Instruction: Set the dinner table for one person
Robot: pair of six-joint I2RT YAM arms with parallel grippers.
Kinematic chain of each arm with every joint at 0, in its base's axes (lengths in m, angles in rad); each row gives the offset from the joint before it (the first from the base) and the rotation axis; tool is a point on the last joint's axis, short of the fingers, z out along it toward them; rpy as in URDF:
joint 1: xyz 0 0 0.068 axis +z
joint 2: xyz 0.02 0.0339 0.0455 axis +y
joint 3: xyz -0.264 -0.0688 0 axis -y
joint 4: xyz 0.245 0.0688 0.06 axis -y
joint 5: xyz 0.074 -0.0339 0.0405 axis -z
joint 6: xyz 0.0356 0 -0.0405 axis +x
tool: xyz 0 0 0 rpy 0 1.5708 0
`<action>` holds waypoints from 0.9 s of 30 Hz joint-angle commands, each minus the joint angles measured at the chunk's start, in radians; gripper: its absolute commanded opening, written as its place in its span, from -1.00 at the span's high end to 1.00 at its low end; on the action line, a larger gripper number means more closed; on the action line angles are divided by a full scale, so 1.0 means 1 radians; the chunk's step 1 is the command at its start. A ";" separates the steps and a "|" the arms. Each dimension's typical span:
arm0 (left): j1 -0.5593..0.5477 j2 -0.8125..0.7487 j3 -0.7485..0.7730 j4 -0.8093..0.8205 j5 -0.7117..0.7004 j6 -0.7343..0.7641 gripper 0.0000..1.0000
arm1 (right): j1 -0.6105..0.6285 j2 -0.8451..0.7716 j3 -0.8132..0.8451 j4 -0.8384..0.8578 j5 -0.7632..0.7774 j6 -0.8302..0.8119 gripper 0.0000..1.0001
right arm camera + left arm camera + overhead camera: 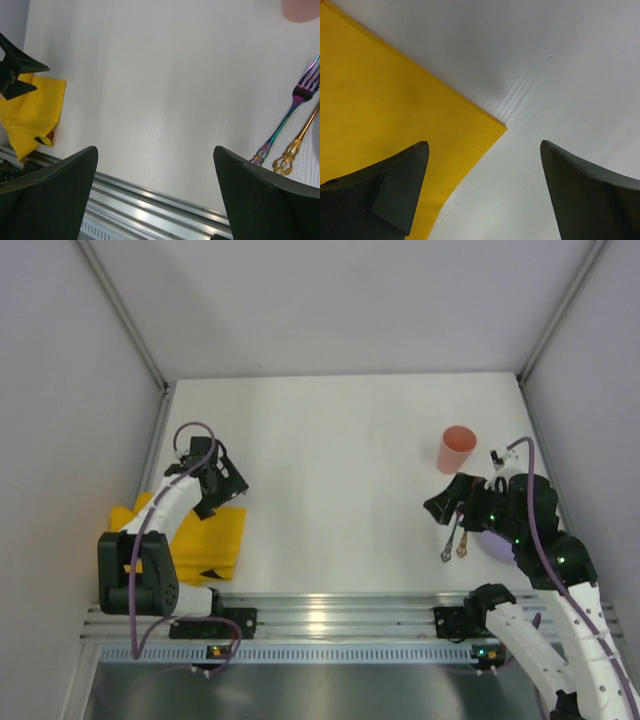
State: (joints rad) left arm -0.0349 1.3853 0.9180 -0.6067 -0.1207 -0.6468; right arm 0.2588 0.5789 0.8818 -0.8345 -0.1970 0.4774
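Observation:
The white dinner table [340,460] fills the top view. A yellow cloth placemat [205,535] lies crumpled at its near left. My left gripper [222,490] is open and empty just above the cloth's far right corner; in the left wrist view that corner [470,117] lies between my open fingers [415,165]. My right gripper [443,504] is open and empty over the right side of the table. An iridescent fork [449,540] and a gold utensil [463,540] lie side by side just near it. They also show in the right wrist view, fork [292,107] and gold handle [295,145].
A coral cup [457,448] stands at the right, beyond the right gripper. A purple dish [496,546] is mostly hidden under the right arm. A metal rail [320,615] runs along the near edge. Grey walls enclose the table on three sides.

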 commanded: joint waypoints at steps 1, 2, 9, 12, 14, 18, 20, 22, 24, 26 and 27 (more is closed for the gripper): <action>-0.002 -0.012 -0.079 -0.019 0.001 -0.079 -0.96 | 0.023 -0.017 -0.001 -0.037 0.027 -0.020 -0.99; -0.003 0.004 -0.088 0.007 0.000 -0.092 -0.97 | 0.029 -0.017 0.000 -0.046 0.028 -0.020 -0.99; -0.003 0.070 -0.102 0.074 -0.027 -0.116 -0.96 | 0.057 -0.016 0.016 -0.081 0.054 -0.045 -0.99; -0.003 0.093 -0.108 0.082 -0.049 -0.120 -0.96 | 0.065 -0.014 0.020 -0.095 0.073 -0.054 -0.99; -0.003 0.118 -0.116 0.084 -0.060 -0.129 -0.96 | 0.069 -0.014 0.023 -0.104 0.085 -0.059 -0.99; -0.003 0.170 -0.107 0.053 -0.099 -0.148 -0.96 | 0.073 -0.011 0.031 -0.107 0.097 -0.062 -0.99; -0.003 0.193 -0.103 0.044 -0.102 -0.152 -0.96 | 0.077 -0.004 0.029 -0.107 0.102 -0.062 -1.00; -0.003 0.202 -0.107 0.045 -0.100 -0.157 -0.94 | 0.077 0.002 0.029 -0.104 0.105 -0.060 -0.99; -0.003 0.207 -0.110 0.051 -0.091 -0.159 -0.77 | 0.079 0.006 0.029 -0.104 0.107 -0.060 -1.00; -0.005 0.212 -0.114 0.064 -0.077 -0.166 -0.49 | 0.080 0.012 0.029 -0.100 0.108 -0.060 -0.99; -0.006 0.215 -0.117 0.070 -0.068 -0.168 -0.27 | 0.080 0.015 0.031 -0.098 0.108 -0.062 -1.00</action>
State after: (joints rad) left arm -0.0433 1.5417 0.8383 -0.5781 -0.2291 -0.7765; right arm 0.3210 0.5835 0.8791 -0.9348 -0.1055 0.4286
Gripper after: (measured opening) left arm 0.710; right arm 0.996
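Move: The yellow cloth's far right corner is what I go for: it lies about 3 cm back from my left hand, level with it sideways and some 7 cm below. From that corner the cloth spreads left and back, its middle roughly 9 cm closer to me and 13 cm to the left; its near right corner is about 15 cm straight back of the far one. From my right hand the far corner is about 50 cm left, 9 cm ahead and 22 cm lower. I bring my open left hand down about 6.5 cm onto the cloth's far right corner, drawing back some 3 cm in the early part, then sinking slowly and edging a centimetre left while the fingers tip about 10 degrees steeper. At the bottom I begin to close them, the tips meeting the cloth beside its corner and squeezing it between them. My right hand just eases down and back a little, open and empty. ##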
